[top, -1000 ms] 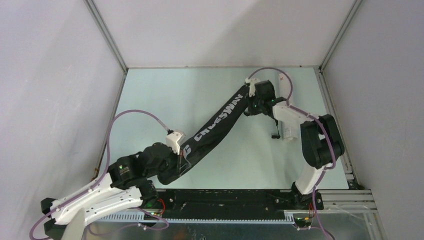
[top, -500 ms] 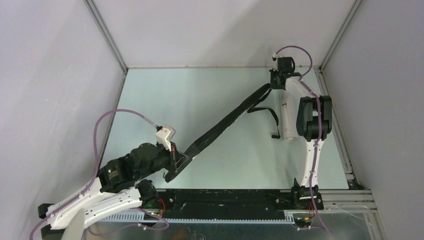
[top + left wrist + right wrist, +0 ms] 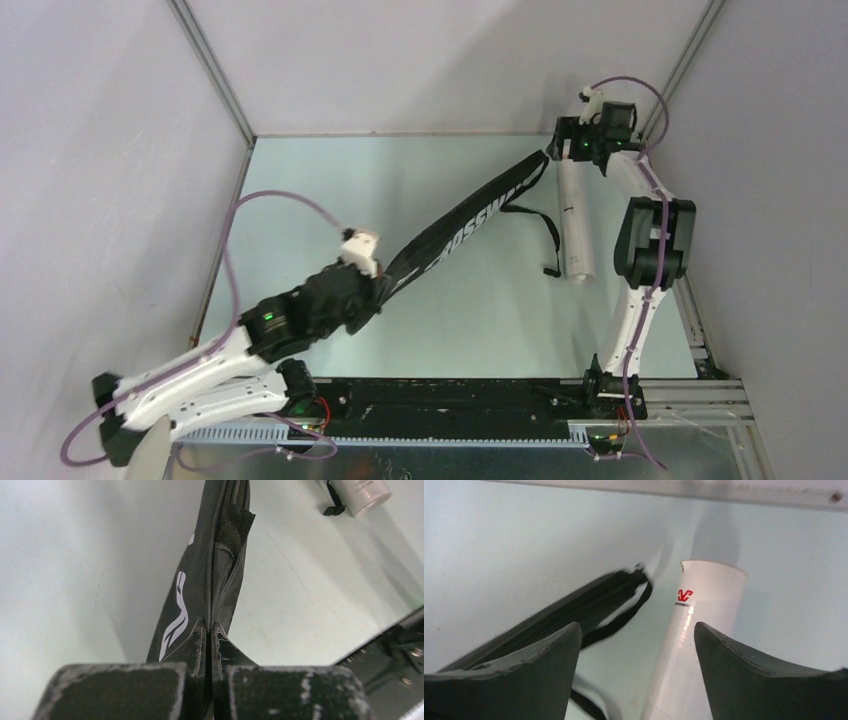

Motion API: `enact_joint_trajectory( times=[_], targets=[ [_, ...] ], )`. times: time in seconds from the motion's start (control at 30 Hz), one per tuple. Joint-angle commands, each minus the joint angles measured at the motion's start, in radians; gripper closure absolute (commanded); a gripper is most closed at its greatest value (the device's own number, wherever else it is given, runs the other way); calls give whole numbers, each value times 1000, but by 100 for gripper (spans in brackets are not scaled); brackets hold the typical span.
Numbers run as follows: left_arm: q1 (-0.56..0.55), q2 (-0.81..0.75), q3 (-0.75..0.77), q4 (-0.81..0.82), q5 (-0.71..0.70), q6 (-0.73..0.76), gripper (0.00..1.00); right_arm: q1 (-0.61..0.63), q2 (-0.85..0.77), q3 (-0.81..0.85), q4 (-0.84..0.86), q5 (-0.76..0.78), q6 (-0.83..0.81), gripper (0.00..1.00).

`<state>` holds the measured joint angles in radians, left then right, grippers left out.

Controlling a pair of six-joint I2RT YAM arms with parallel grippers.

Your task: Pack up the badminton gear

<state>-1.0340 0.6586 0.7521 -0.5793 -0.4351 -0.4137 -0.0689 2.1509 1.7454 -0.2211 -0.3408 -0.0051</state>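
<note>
The black CROSSWAY racket bag (image 3: 470,222) stretches diagonally across the table from near left to far right, its strap (image 3: 545,235) hanging off its far end. My left gripper (image 3: 378,290) is shut on the bag's near end (image 3: 210,605), fingers pressed together on the fabric. The long white tube with red logo (image 3: 572,222) lies at the right; it also shows in the right wrist view (image 3: 696,630). My right gripper (image 3: 565,148) is open and empty above the tube's far end, beside the bag's far tip (image 3: 614,592). No rackets or shuttlecocks show.
The pale green table (image 3: 330,200) is bounded by grey walls and metal frame rails (image 3: 660,200). A black rail (image 3: 450,395) runs along the near edge by the arm bases.
My right gripper has let go of the bag's far end and drawn back toward the far right corner. My left arm has shifted the bag's near end up and right.
</note>
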Motion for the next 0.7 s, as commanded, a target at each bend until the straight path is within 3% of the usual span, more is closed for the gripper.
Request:
enact_joint_trajectory(
  times=[0.0,0.1,0.2,0.27,0.3,0.37,0.57,0.67],
  targets=[
    [-3,235,8,330,-60,275,100,-4,-231,-144,191,-104,75,9],
    [-2,356,-15,471,-59,378,100,-9,-404,-319,298,-115,142,1],
    [-3,449,27,465,4,407,99,-1,-571,-482,304,-78,182,1],
    [-4,495,44,479,115,409,73,11,-658,-559,284,-41,213,1],
    [-4,515,65,476,186,403,38,15,-683,-581,275,-28,231,1],
    [-6,518,108,444,233,359,5,13,-763,-637,238,-1,305,1],
    [-8,303,143,340,254,231,0,13,-1037,-828,84,152,357,1],
    [19,164,116,238,4,121,0,10,-1220,-905,11,290,365,1]
  ],
)
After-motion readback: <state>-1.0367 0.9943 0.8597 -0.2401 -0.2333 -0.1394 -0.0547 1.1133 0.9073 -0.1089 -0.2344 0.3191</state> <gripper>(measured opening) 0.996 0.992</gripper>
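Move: The left hand still pinches the near end of the stretched bag; the bare table for that end lies roughly 5 cm ahead, 8 cm right and 18 cm below, and the bag's middle some 23 cm ahead and 24 cm right, 10 cm lower. From the opened right hand, the bag's middle is 17 cm back, 28 cm left and slightly lower; the tube's middle is 13 cm back, 2 cm right and 7 cm down. The left hand carries the bag's near end about 5 cm forward, then on to the right and down some 7 cm towards the table, rolling its left side up about 20 degrees, opens wide to let go, and rises about 9 cm clear with the roll undone. Meanwhile the right hand, already free and opening, backs off about 20 cm from the bag's narrow far end, climbing some 14 cm and tipping its fingers up before easing slightly down over the tube. ##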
